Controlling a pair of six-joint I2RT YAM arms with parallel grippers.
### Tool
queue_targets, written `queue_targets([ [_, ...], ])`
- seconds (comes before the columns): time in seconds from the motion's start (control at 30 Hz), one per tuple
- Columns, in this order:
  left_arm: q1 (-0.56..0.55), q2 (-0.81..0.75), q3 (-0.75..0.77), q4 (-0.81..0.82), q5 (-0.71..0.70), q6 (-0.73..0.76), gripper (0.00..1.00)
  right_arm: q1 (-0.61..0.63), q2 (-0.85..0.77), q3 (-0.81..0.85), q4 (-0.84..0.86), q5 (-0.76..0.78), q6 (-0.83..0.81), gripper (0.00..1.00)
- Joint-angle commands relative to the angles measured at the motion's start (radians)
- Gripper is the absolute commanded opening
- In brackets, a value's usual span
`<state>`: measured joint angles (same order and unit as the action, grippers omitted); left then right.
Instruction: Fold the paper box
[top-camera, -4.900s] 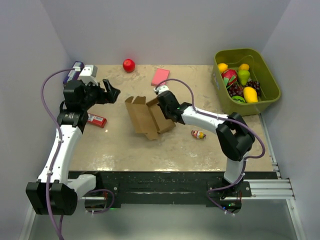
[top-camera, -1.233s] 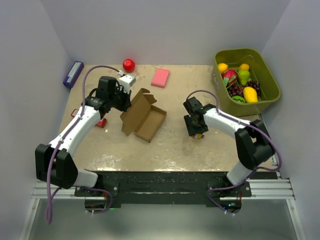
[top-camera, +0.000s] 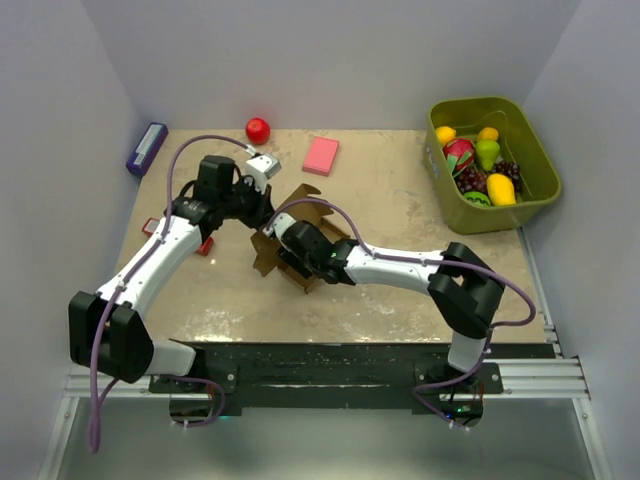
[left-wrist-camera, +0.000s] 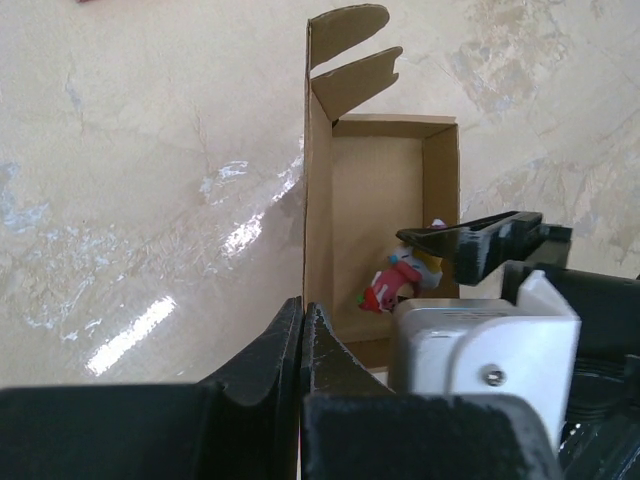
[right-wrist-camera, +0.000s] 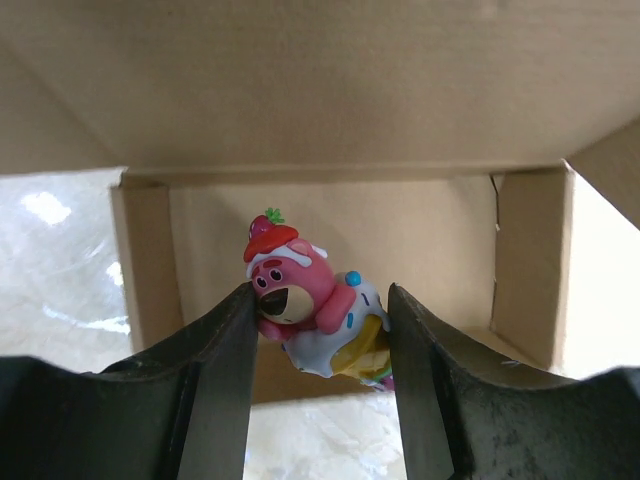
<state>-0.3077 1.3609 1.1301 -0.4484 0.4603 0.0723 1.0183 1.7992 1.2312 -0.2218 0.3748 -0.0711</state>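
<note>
The paper box (top-camera: 312, 212) is an open brown cardboard box in the middle of the table, lid flaps standing up at its far end. My left gripper (left-wrist-camera: 303, 312) is shut on the box's raised lid, seen from above at the box's left edge (top-camera: 266, 213). My right gripper (right-wrist-camera: 320, 335) reaches into the box (right-wrist-camera: 330, 90) from its near end and is shut on a small pink bear toy (right-wrist-camera: 300, 295). In the left wrist view the toy (left-wrist-camera: 393, 286) hangs just above the box floor (left-wrist-camera: 375, 210), with a right finger (left-wrist-camera: 470, 240) beside it.
A green bin (top-camera: 545, 165) of toy fruit stands at the right edge. A pink flat block (top-camera: 321, 155) and a red ball (top-camera: 258, 129) lie at the back. A purple box (top-camera: 146, 148) lies far left, a red packet (top-camera: 203, 244) under my left arm.
My right arm has swung left from the table beside the box into the box, carrying the pink bear toy. My left gripper has closed on the box lid.
</note>
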Motion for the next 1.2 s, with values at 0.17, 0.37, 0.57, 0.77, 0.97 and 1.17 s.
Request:
queue_targets([
  [0.17,-0.013,0.004,-0.006,0.03,-0.035,0.014,0.0,-0.046,0.009,-0.082,0.164,0.033,0.045,0.23],
  [0.37,-0.018,0.01,-0.006,0.028,-0.035,0.015,0.0,-0.046,-0.009,-0.101,0.171,0.026,0.05,0.64],
  [0.57,-0.019,0.015,-0.007,0.03,-0.034,0.018,0.0,-0.055,-0.119,-0.124,0.168,-0.013,0.06,0.82],
  [0.77,-0.019,0.021,-0.007,0.033,0.014,0.024,0.0,-0.214,-0.317,-0.182,0.164,-0.186,0.105,0.86],
  [0.97,-0.021,0.03,-0.009,0.036,0.083,0.04,0.0,-0.423,-0.386,-0.145,0.113,-0.491,0.041,0.87],
  [1.17,-0.028,0.038,-0.013,0.036,0.107,0.05,0.0,-0.463,-0.344,-0.108,0.09,-0.602,-0.051,0.83],
])
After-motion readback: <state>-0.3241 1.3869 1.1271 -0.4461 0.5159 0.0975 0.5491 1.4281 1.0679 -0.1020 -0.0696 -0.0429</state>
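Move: The bear toy is already in the right hand's half-open fingers. The middle of the open paper box tray, where it is going, lies about 2 cm ahead, 2 cm to the right and 5 cm below. From that hand the raised lid's middle is some 5 cm ahead and 4 cm left, at about its height, and the pink block roughly 24 cm ahead, 5 cm right and 7 cm below. From the left hand, the tray's middle is about 9 cm right, 3 cm back and 13 cm down. The bear toy is lowered about 4 cm into the tray by the right hand, easing about 2 cm right; the fingers open wide and let go. The emptied hand then climbs some 15 cm, swinging right and forward out over the tray's far right side, rolling about 25 degrees so its left side rises. The left hand's shut fingers keep their pinch on the lid's edge. ##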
